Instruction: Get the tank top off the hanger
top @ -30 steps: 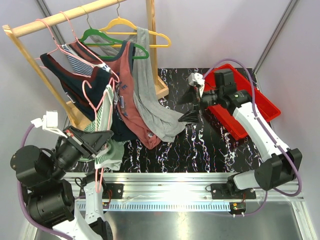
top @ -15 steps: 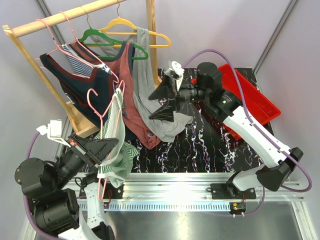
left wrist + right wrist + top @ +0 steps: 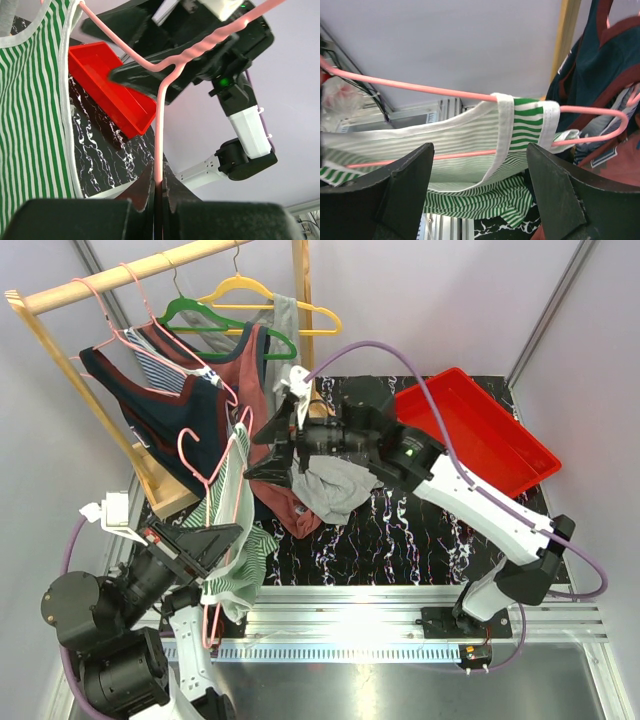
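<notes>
A green-and-white striped tank top (image 3: 235,525) hangs on a pink wire hanger (image 3: 200,465), held off the rack at the lower left. My left gripper (image 3: 159,189) is shut on the hanger's (image 3: 159,125) wire just below its twisted neck; the tank top (image 3: 35,100) drapes to its left. My right gripper (image 3: 262,450) is open and sits right beside the top's upper strap. In the right wrist view its fingers (image 3: 405,190) stand on either side of the tank top (image 3: 470,130), apart from it. A white-edged strap (image 3: 522,120) loops over the hanger (image 3: 420,89).
A wooden rack (image 3: 120,280) at the back left carries green and yellow hangers with a navy top (image 3: 150,410), a rust-red top (image 3: 258,420) and a grey one (image 3: 330,485). A red bin (image 3: 470,430) sits at the right on the black marbled mat (image 3: 400,530).
My right arm swung left from the red bin to the striped tank top, its jaws narrowing slightly. My left gripper kept hold of the hanger and top, barely moving.
</notes>
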`<state>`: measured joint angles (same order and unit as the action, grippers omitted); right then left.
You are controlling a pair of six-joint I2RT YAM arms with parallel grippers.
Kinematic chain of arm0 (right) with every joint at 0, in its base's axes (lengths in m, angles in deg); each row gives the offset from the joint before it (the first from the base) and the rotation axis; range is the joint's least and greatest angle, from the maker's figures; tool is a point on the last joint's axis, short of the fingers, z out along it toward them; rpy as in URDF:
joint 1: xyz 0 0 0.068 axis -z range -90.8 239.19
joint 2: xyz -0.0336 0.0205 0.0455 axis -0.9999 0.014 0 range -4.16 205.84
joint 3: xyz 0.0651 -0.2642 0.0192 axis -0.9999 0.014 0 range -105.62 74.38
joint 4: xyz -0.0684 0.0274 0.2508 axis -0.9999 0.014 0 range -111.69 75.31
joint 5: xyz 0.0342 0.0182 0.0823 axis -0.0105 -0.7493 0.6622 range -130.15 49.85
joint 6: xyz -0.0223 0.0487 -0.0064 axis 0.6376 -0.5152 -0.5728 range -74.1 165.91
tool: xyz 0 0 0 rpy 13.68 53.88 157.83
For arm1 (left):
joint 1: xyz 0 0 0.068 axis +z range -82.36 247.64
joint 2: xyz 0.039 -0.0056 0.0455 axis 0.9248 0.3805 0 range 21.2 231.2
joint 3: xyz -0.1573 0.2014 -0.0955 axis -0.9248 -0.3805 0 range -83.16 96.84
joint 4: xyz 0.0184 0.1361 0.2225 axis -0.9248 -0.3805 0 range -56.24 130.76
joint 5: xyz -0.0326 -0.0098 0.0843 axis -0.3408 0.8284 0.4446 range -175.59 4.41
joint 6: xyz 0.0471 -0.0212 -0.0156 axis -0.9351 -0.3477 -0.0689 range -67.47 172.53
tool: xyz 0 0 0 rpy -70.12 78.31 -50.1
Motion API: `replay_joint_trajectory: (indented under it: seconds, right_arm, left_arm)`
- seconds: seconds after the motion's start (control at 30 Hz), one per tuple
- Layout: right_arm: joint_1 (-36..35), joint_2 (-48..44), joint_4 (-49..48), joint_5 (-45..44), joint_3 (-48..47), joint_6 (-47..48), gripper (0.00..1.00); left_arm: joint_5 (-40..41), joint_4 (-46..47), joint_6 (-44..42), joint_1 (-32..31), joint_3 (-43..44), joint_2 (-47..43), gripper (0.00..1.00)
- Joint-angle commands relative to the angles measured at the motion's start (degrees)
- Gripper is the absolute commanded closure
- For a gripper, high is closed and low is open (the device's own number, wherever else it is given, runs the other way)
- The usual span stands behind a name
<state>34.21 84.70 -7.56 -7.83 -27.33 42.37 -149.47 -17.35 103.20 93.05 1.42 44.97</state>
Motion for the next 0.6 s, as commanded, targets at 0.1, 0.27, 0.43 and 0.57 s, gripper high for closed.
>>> replay_joint_trajectory:
  seconds: [0.1, 0.27, 0.43, 0.57]
  right_arm:
    - [-2.6, 1.5, 0.5, -8.8, -2.0, 2.7, 0.19]
    - [-2.9, 3.2, -0.9, -11.3, -3.6, 2.8, 0.24]
    - [-2.9, 4.0, -2.3, -12.2, -4.5, 2.5, 0.40]
    - [-3.0, 4.4, -2.2, -14.0, -4.6, 3.3, 0.72]
  left_arm:
    - [-6.4, 1.6, 6.5, 1.0, -0.2, -1.1, 1.00]
    - [-6.4, 1.5, 6.7, 1.3, -0.7, -1.8, 1.00]
    - [-6.4, 1.4, 6.8, 1.6, -1.3, -2.1, 1.00]
    - [-6.7, 2.1, 7.2, 1.7, -1.8, -2.2, 1.00]
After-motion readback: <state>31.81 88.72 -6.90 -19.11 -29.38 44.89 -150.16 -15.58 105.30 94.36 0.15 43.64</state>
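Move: Ahead of the open right hand, about 4 cm forward and 4 cm to its left, the striped tank top's shoulder strap hangs over the pink hanger, some 1 cm lower than that hand. The hanger's rounded end lies roughly 6 cm farther forward than the strap. The navy tank top on the rack is some 8 cm ahead of the right hand, 17 cm left and 8 cm lower. From the left hand, the strap is about 18 cm ahead, 2 cm right and nearly level. Bringing its fingers around the strap, the right hand first sinks and slides left about 2 cm each, then travels some 2 to 3 cm forward, turning about 10 degrees clockwise. Late on, the fingers close from wide open to under half open, one on either side of the strap. The left hand stays put and keeps the hanger pinched by its wire. ##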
